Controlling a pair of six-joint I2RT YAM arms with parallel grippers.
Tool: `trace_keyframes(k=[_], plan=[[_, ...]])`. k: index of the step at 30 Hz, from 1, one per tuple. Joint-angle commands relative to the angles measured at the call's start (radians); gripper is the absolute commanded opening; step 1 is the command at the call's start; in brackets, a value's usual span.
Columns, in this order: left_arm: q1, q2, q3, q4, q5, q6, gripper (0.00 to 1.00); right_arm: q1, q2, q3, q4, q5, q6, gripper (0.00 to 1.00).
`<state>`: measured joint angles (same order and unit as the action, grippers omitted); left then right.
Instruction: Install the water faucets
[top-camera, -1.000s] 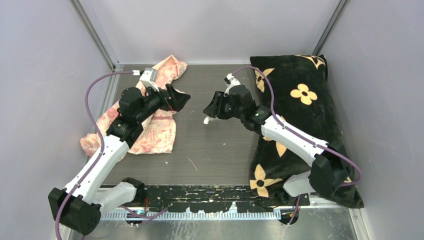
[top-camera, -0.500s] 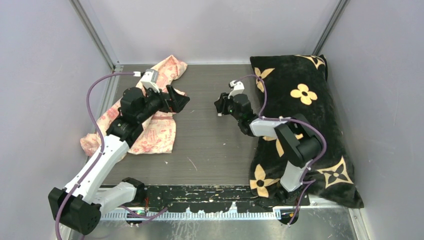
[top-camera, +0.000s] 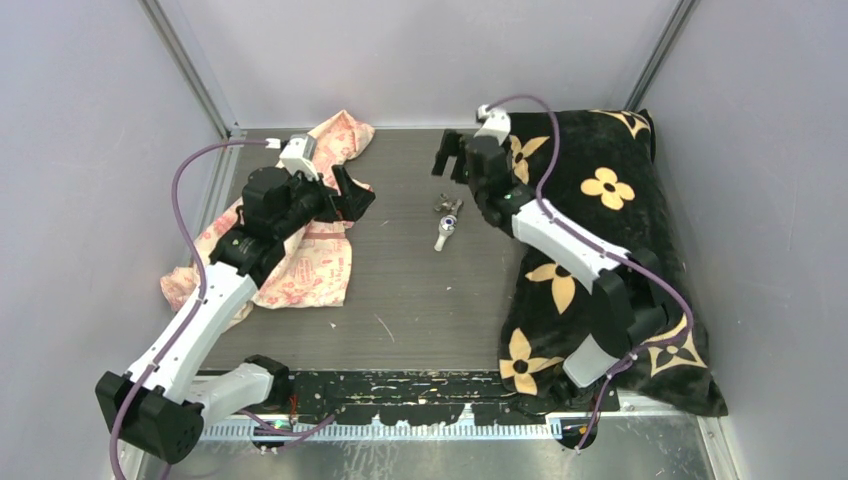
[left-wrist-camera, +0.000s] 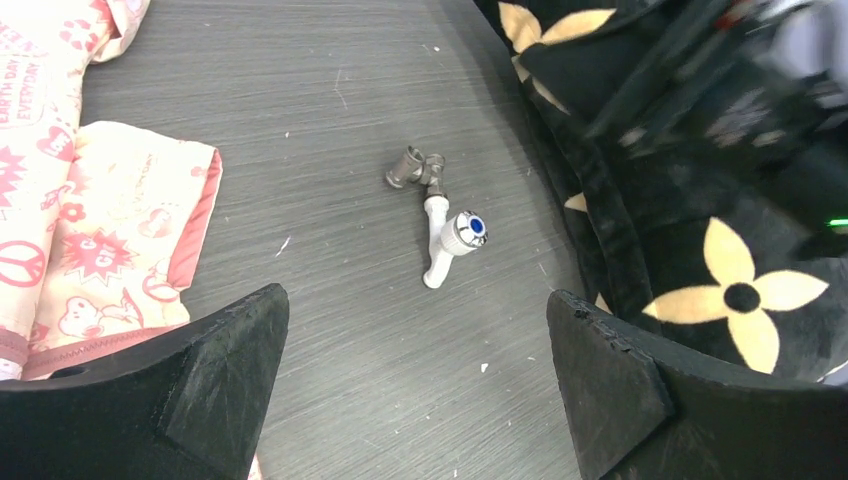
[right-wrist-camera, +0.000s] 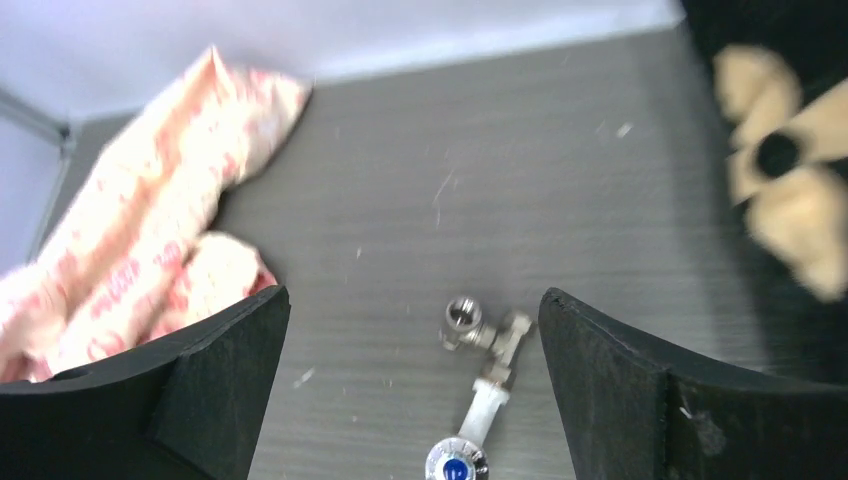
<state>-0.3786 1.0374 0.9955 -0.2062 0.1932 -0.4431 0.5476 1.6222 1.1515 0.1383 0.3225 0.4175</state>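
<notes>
The water faucets lie on the dark table as one piece. A white tap (top-camera: 441, 236) with a blue-centred knob (left-wrist-camera: 466, 229) meets a grey metal fitting (top-camera: 444, 205) at its far end. My right gripper (top-camera: 452, 160) hovers open just beyond them, and in the right wrist view the fitting (right-wrist-camera: 480, 328) and tap (right-wrist-camera: 480, 412) lie on the table between the open right gripper's (right-wrist-camera: 415, 295) fingers. My left gripper (top-camera: 355, 195) is open and empty over the cloth's edge, left of the tap (left-wrist-camera: 438, 250). In its own wrist view the left gripper (left-wrist-camera: 416, 296) holds nothing.
A pink printed cloth (top-camera: 310, 250) lies crumpled on the table's left side under the left arm. A black pillow with tan flowers (top-camera: 600, 230) fills the right side beneath the right arm. Grey walls enclose the table on three sides.
The right gripper has opened, let go of the faucet and drawn back toward the far wall. The faucet now lies on the table. The left arm has barely shifted.
</notes>
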Motion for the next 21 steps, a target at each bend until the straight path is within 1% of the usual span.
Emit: trace_keyframes(k=[1,4,7,9,12,15,21], plan=[[-0.001,0.045,0.090,-0.059,-0.058,-0.039,1.00,0.000,-0.104,0.194,-0.448,0.238,-0.052,1.00],[-0.001,0.063,0.127,-0.121,-0.115,-0.054,1.00,-0.006,-0.123,0.268,-0.590,0.307,-0.062,1.00],[0.002,0.063,0.148,-0.166,-0.182,-0.056,1.00,-0.006,-0.129,0.334,-0.719,0.444,-0.009,1.00],[0.007,0.074,0.182,-0.225,-0.201,-0.047,1.00,-0.006,-0.139,0.346,-0.766,0.520,0.025,1.00],[0.007,0.105,0.232,-0.334,-0.288,-0.041,1.00,-0.006,-0.159,0.335,-0.793,0.621,0.052,1.00],[0.007,0.110,0.256,-0.414,-0.372,-0.062,1.00,-0.006,-0.181,0.317,-0.799,0.660,0.051,1.00],[0.008,0.053,0.212,-0.399,-0.455,-0.075,1.00,-0.006,-0.203,0.316,-0.794,0.683,0.094,1.00]])
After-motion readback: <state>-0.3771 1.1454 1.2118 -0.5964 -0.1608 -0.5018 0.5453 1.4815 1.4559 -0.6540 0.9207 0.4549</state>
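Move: The joined water faucet lies on the table, already let go, roughly 13 cm below the right hand, about 2 cm back and 3 cm to its left. The black cushion's middle is about 34 cm to the right and 6 cm back from that hand, some 10 cm lower. From the left hand the faucet is about 17 cm right, 9 cm ahead and 22 cm down; the pink cloth's middle is some 19 cm left, 6 cm ahead and 22 cm down. The empty right hand leaves the faucet, first shooting up about 8 cm, then sweeping right and somewhat back to end over the cushion side, about 14 cm farther right, while its wrist swings clockwise some 30 degrees and rolls its left side down; its fingers stay wide open. The left hand, also open and empty, draws left about 6 cm towards the pink cloth and away from the faucet, sinking slightly as it turns counter-clockwise and tips its fingers farther down. ##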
